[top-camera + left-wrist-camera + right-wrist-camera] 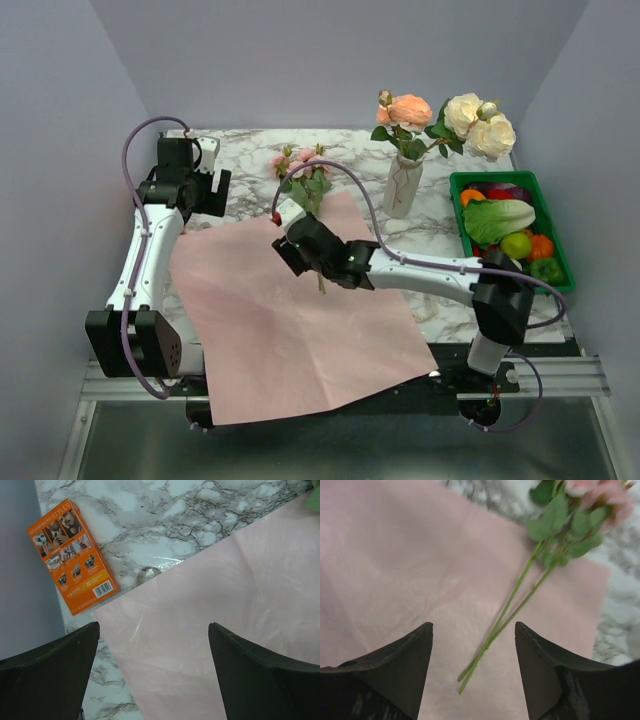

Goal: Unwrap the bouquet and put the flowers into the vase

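Note:
The bouquet's wrap lies unfolded as a flat pink paper sheet (300, 320) on the marble table. Two pink flowers (303, 168) lie at its far edge, heads on the marble, their thin green stems (506, 617) running back over the paper (395, 555). My right gripper (292, 232) hovers open just above them, and the stem ends lie on the paper below its fingers (474, 626). The cream vase (402, 187) stands upright at the back right and holds peach and cream roses (462, 118). My left gripper (210, 185) is open and empty over the paper's far-left corner (154, 625).
A green crate (500, 178) of vegetables sits at the right edge, close to the vase. An orange printed box (72, 555) lies flat on the marble by the left wall, beside the paper corner (200, 605). Grey walls close in on both sides and the back.

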Available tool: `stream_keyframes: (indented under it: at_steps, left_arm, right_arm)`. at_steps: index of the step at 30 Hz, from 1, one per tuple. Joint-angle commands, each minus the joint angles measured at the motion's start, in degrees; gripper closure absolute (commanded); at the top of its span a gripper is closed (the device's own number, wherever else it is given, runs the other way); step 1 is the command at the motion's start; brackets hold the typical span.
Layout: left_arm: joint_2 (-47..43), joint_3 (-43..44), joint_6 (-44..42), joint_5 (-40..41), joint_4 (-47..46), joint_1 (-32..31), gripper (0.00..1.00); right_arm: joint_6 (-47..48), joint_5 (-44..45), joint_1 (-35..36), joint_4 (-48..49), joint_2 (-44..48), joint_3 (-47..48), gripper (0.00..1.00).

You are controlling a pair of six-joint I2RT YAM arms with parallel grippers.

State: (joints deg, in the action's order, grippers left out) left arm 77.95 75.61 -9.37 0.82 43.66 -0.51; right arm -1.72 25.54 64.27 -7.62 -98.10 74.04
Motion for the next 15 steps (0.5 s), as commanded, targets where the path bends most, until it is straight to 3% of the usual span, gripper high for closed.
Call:
stream_keyframes:
  at_steps: [1,3,15]
  left_arm:
    - [-0.78,1.56,2.25,-3.80,-1.30,2.01,0.01]
    - [-1.13,1.20,1.98,-4.51,-0.95,2.10,0.01]
    - [-3.60,-2.05,-0.04,-5.83,-0.42,2.18,0.01]
  right_arm:
    - [-11.64,-13.39,-6.77,-11.97,-8.14,6.89,0.37]
    - [-13.49,-16.92,-8.71,-12.16,-10.60,8.48,0.49]
    - [-12.70,-17.10,-13.38,-13.12,-25.37,22.62,0.49]
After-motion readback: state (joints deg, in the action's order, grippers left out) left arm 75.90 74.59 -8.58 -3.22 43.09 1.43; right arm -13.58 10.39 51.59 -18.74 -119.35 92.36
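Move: The two remaining pink flowers lie on the pale wrapping paper. The middle of their bare stems is about 8 cm ahead of the right hand, 4 cm to its right and 16 cm below. Their blossoms are some 25 cm ahead and 3 cm to the right, and the filled vase stands roughly 16 cm ahead and 23 cm to the right. From the left hand, the stems lie about 21 cm to the right, level with it fore and aft, and 20 cm lower. Drop the right gripper quickly about 9 cm towards the two pink flowers' stems, then level off and carry it some 8 cm forward, low over the wrapping paper. Tip the fingers about 20 degrees further down as you go and narrow them to half open, keeping them empty, with the stems still slightly to the hand's right. ##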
